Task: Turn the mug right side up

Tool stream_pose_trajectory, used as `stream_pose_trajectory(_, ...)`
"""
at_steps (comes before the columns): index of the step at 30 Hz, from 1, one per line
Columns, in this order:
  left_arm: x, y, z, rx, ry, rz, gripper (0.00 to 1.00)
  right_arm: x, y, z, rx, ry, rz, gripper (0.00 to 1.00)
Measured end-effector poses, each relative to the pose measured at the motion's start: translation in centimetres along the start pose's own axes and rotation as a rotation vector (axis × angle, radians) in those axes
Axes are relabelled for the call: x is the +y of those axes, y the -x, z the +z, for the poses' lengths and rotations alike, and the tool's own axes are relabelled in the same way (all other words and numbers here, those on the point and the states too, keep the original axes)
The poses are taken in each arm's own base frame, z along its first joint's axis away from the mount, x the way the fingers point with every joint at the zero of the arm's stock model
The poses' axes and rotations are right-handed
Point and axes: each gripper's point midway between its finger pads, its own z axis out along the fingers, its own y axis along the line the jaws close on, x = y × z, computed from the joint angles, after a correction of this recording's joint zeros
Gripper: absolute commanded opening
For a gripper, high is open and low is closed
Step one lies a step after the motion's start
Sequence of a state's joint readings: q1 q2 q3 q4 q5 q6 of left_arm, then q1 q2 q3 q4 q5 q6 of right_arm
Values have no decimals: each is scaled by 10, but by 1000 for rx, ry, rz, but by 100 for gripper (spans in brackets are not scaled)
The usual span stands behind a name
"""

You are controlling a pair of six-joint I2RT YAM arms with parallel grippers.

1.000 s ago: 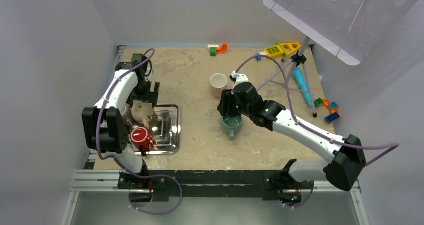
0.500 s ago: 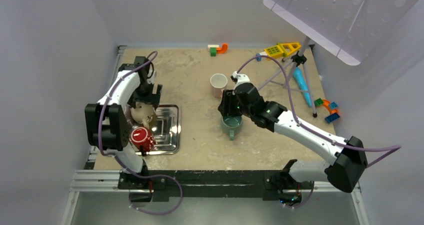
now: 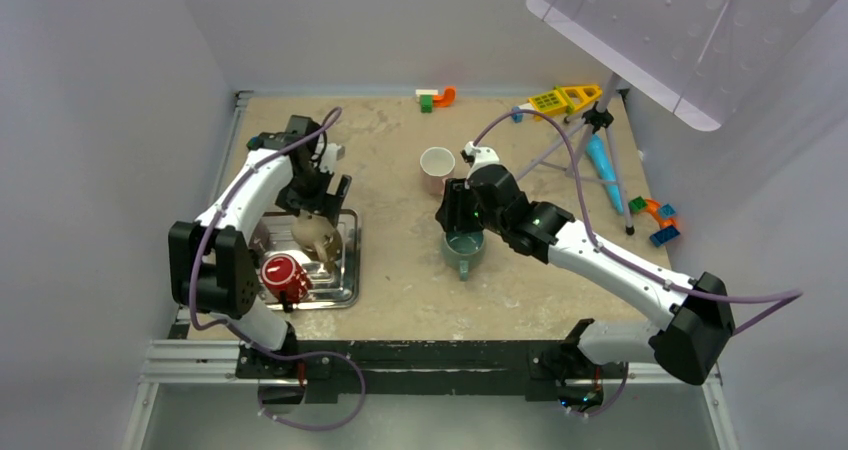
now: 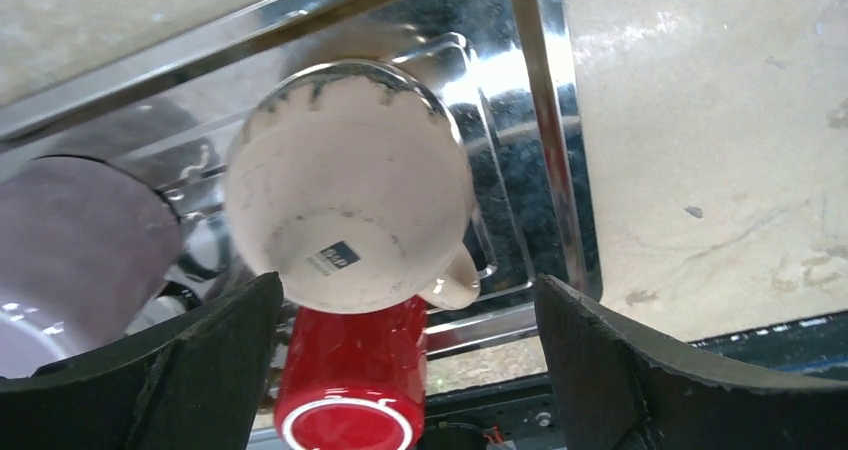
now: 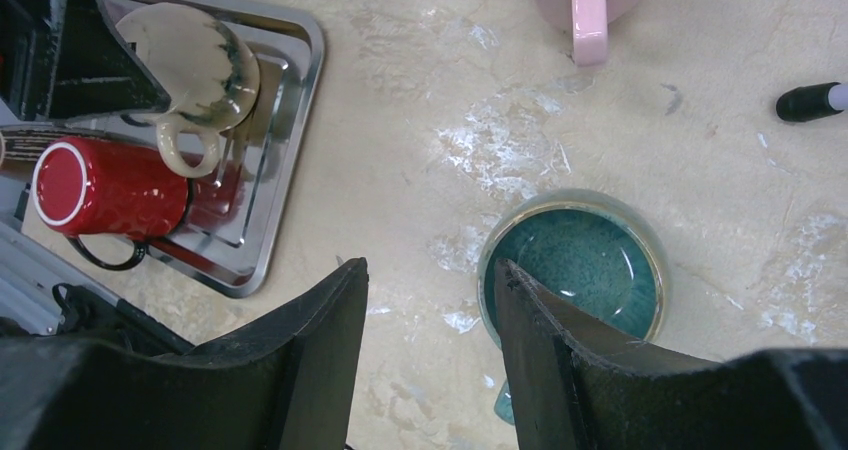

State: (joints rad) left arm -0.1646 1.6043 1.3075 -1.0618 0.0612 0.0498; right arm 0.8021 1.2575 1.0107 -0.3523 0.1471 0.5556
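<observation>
A beige mug [image 4: 345,185] stands base up in the steel tray [image 3: 346,270], its handle toward a red mug [image 4: 355,380] that stands base up at the tray's near edge. My left gripper [image 4: 408,285] hovers above the beige mug [image 3: 313,232], jaws wide open, touching nothing. A teal mug [image 5: 575,260] stands upright on the table. My right gripper [image 5: 430,267] hangs open just left of it, over bare table, holding nothing.
A pink mug [image 3: 437,168] stands upright behind the teal mug [image 3: 463,247]. A mauve cup [image 4: 80,230] sits in the tray's left part. Toy blocks [image 3: 436,97] and a tripod [image 3: 600,130] occupy the back and right of the table.
My left arm has swung right and turned over the tray. The beige mug now shows further right in the tray. The right arm has stayed still.
</observation>
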Motion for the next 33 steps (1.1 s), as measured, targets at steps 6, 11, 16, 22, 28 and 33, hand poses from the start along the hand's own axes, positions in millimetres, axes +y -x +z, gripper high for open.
stream_pose_trajectory(6, 32, 21, -22, -100, 189, -92, 100, 0, 0, 0, 0, 0, 0, 54)
stream_pose_trajectory(11, 28, -6, -33, -172, 196, -262, 100, 0, 0, 0, 0, -1, 1, 53)
stream_pose_trajectory(16, -9, -45, -37, -173, 114, -407, 99, 0, -1, 0, 2, -2, 1, 53)
stream_pose_trajectory(22, -24, -54, -6, -135, 106, -483, 61, -4, -6, 0, 24, -16, 3, 53)
stream_pose_trajectory(28, -20, -61, 18, -102, 138, -524, 49, -6, -9, 0, 35, -28, 2, 53)
stream_pose_trajectory(33, -12, -50, 33, -111, 178, -526, 44, -8, -9, 0, 34, -39, 3, 53)
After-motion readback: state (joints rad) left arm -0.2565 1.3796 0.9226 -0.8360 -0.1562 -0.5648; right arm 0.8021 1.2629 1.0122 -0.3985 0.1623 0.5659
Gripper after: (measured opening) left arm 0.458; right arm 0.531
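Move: The upside-down beige mug is just below the open left hand. Its middle is about 7 cm down, 2 cm to the left and 1 cm back, and its handle sticks out towards the base, about 7 cm behind the hand. The red mug lies some 10 cm back and 9 cm to the left, the lilac mug roughly 15 cm left and level with the hand. From the right hand the beige mug is about 32 cm to the left, 1 cm back and 15 cm below. The left hand comes around to the beige mug's handle: it first rises about 3 cm, drifting forward and left. It then swings back some 8 cm over the mug while turning about 30 degrees counter-clockwise, and sinks roughly 7 cm, easing forward slightly at the end. On the way down the fingers narrow from wide open to about half, tips either side of the handle; a grip can't be seen yet. ##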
